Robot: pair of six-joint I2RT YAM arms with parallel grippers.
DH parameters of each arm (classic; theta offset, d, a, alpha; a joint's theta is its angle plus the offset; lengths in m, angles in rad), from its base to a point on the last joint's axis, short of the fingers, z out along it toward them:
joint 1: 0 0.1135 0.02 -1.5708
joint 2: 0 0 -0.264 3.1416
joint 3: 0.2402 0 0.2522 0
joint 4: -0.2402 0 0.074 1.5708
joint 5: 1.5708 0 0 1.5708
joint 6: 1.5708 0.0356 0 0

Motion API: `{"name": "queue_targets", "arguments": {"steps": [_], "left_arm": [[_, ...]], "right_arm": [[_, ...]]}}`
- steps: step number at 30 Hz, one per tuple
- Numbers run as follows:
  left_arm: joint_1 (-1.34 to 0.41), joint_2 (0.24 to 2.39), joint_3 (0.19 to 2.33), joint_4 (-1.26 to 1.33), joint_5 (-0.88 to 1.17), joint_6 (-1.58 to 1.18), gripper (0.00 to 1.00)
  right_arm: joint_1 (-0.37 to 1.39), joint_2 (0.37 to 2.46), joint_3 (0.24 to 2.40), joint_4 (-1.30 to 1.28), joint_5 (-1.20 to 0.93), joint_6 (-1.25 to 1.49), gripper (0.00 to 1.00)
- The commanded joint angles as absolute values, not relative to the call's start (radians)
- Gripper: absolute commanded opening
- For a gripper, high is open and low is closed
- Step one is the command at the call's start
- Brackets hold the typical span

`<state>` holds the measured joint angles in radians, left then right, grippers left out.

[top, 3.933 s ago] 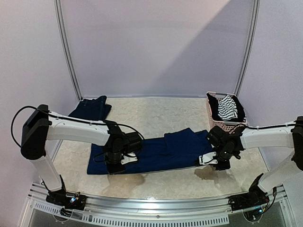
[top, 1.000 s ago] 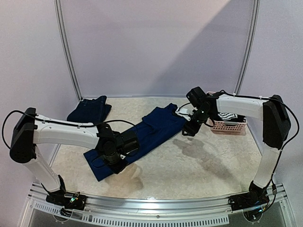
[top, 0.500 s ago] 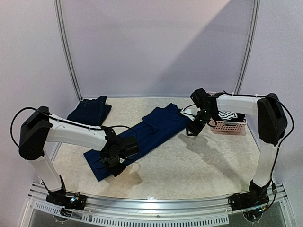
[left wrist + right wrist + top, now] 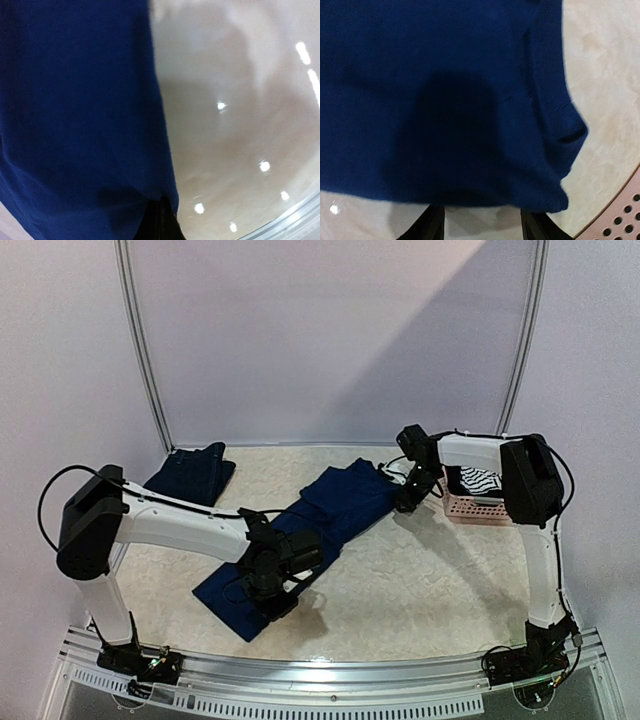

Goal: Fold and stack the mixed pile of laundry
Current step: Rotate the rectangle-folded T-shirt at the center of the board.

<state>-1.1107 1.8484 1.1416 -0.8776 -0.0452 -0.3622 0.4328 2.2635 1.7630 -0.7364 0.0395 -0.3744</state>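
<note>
The navy T-shirt (image 4: 318, 525), folded into a long strip, lies slantwise from the near left to the far middle of the table. My left gripper (image 4: 272, 590) is low on its near part; in the left wrist view its tips (image 4: 161, 220) are shut on the shirt's edge (image 4: 85, 125). My right gripper (image 4: 405, 502) stands at the shirt's far right end, open, with the cloth's hem (image 4: 470, 150) just ahead of its spread fingers (image 4: 427, 227). A folded dark denim piece (image 4: 190, 470) lies at the back left. The striped piece (image 4: 482, 480) is in the pink basket (image 4: 478, 508).
The pink basket's rim (image 4: 620, 220) is close to the right of my right gripper. Metal frame posts (image 4: 145, 360) and the pale back wall close off the table's far side. The table's front rail (image 4: 320, 680) runs along the near edge.
My left gripper has shut on the shirt and carried its near end rightward. My right gripper has moved back to the shirt's far end beside the basket, jaws much wider.
</note>
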Motion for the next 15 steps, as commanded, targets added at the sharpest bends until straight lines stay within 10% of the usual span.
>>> {"name": "queue_targets", "arguments": {"steps": [1, 15], "left_arm": [[-1.180, 1.971, 1.231, -0.771, 0.123, -0.351, 0.00], [-1.284, 2.324, 1.799, -0.792, 0.249, -0.341, 0.00]], "right_arm": [[0.435, 2.399, 1.915, -0.747, 0.122, -0.410, 0.52], [0.419, 2.664, 2.345, -0.605, 0.158, -0.603, 0.56]]}}
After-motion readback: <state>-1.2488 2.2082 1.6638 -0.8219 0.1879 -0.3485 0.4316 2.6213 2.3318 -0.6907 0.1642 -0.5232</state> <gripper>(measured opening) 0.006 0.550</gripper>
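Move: The left fingers are already shut on the T-shirt's right edge near its near end; the shirt's middle lies about 19 cm ahead and 4 cm to the right, at table height. From the half-open right hand, at the far end's edge, that middle is some 13 cm back and 25 cm left. The pink basket stands roughly 20 cm right of the right hand and 4 cm farther out; the folded jeans lie about 55 cm left of it and 9 cm ahead. To the right, skimming the table and drifting back a little, the left hand drags its still-pinched near part of the T-shirt about 17 cm, rolling and turning slightly clockwise. Meanwhile the right hand sweeps forward some 12 cm and a little left, past the basket's left side, its half-open fingers pushing along the shirt's far right edge, their tips tilting outward. ##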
